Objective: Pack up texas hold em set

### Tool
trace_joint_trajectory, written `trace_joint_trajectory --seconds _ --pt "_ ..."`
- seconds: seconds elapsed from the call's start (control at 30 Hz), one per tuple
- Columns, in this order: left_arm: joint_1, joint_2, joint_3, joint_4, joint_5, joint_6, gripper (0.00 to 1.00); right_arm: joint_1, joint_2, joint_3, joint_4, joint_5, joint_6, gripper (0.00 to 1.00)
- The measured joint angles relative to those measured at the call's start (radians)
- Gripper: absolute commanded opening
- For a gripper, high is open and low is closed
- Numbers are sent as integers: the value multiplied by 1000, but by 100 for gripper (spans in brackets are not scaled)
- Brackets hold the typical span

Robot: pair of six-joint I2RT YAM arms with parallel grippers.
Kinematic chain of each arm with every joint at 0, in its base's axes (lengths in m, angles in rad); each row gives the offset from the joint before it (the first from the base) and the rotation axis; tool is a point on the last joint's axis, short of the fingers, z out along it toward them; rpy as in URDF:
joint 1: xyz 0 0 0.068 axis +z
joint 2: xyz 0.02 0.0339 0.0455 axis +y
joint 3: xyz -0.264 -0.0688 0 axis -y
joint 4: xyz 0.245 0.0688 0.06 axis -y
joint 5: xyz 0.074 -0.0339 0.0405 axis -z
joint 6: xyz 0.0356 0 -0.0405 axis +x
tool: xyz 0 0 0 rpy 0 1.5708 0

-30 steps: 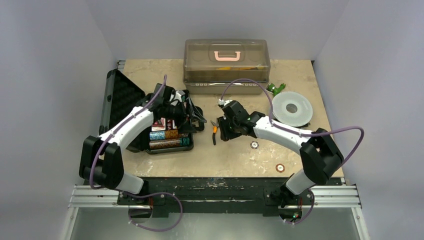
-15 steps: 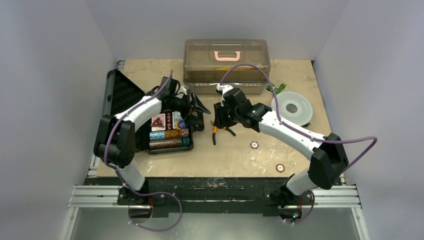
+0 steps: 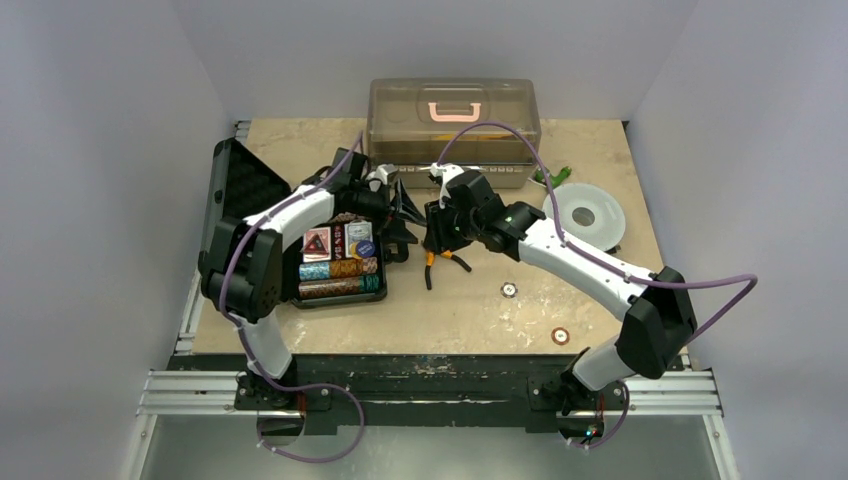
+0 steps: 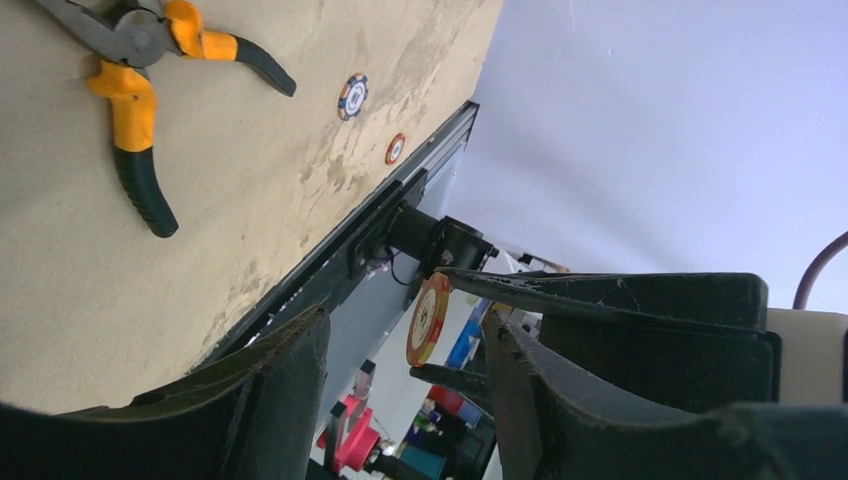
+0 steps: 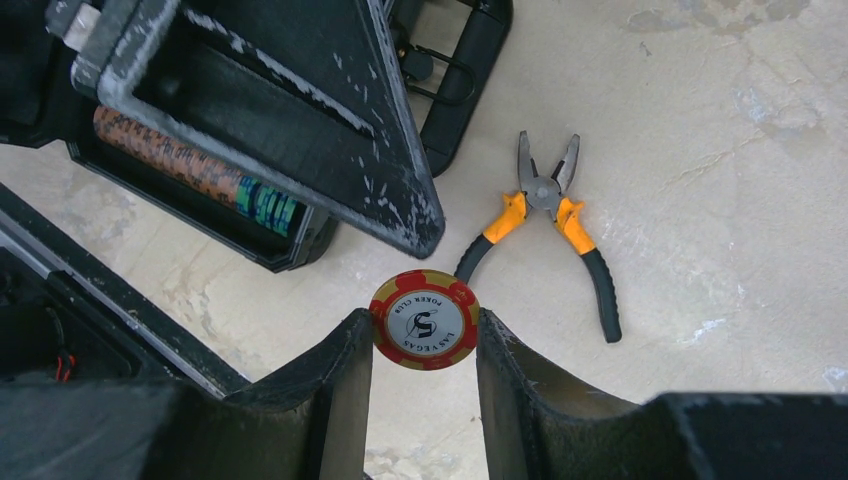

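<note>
The texas hold em set's black case (image 3: 340,268) lies open at the left, with rows of teal and brown chips, cards and its lid (image 3: 245,190) laid back. My right gripper (image 5: 424,325) is shut on a red-and-yellow poker chip (image 5: 424,320), held by its edges above the table. My left gripper (image 4: 402,320) faces it with its jaws apart on either side of that chip (image 4: 428,320), not touching it. In the top view both grippers meet just right of the case, the left gripper (image 3: 405,215) beside the right gripper (image 3: 432,228). Two loose chips (image 3: 509,290) (image 3: 561,336) lie on the table.
Orange-handled pliers (image 3: 436,265) lie under the right gripper. A big translucent brown box with a pink handle (image 3: 453,125) stands at the back. A grey disc (image 3: 584,217) and a small green thing (image 3: 550,177) sit at the back right.
My left arm has swung from over the case to the right gripper, its jaws narrowing. The right gripper has risen and moved back-left with the chip.
</note>
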State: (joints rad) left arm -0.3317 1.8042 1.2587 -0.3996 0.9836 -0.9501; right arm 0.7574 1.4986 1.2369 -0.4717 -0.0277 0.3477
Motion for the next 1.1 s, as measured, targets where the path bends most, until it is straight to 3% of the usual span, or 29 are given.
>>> trace_joint_trajectory --seconds 0.2,0.6,1.1 --pt "-35 14 8 14 47 53 53 0 0 7 -11 -14 -2 33" --pt "-50 56 55 -45 113 162 34 0 0 10 -15 -17 -13 33" --pt "-75 83 108 -89 144 196 19 0 2 10 -20 -18 -27 33"
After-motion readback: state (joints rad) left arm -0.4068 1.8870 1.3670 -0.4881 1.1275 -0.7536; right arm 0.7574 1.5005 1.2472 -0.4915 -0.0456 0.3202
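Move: The red-and-yellow chip, held edge-on in the right fingertips, is about 4 cm to the right of the left hand point, 3 cm back and roughly level with it. From the right hand it is only about 1 cm ahead, 1 cm left and 1 cm below. The pliers lie on the table some 4 cm ahead of the chip, 3 cm to its right and 14 cm below. The open case is about 18 cm left of the left hand, 4 cm ahead and 14 cm below. Left hand eases 3 cm right and back, turning clockwise, fingers narrowing around the chip the right holds still. ##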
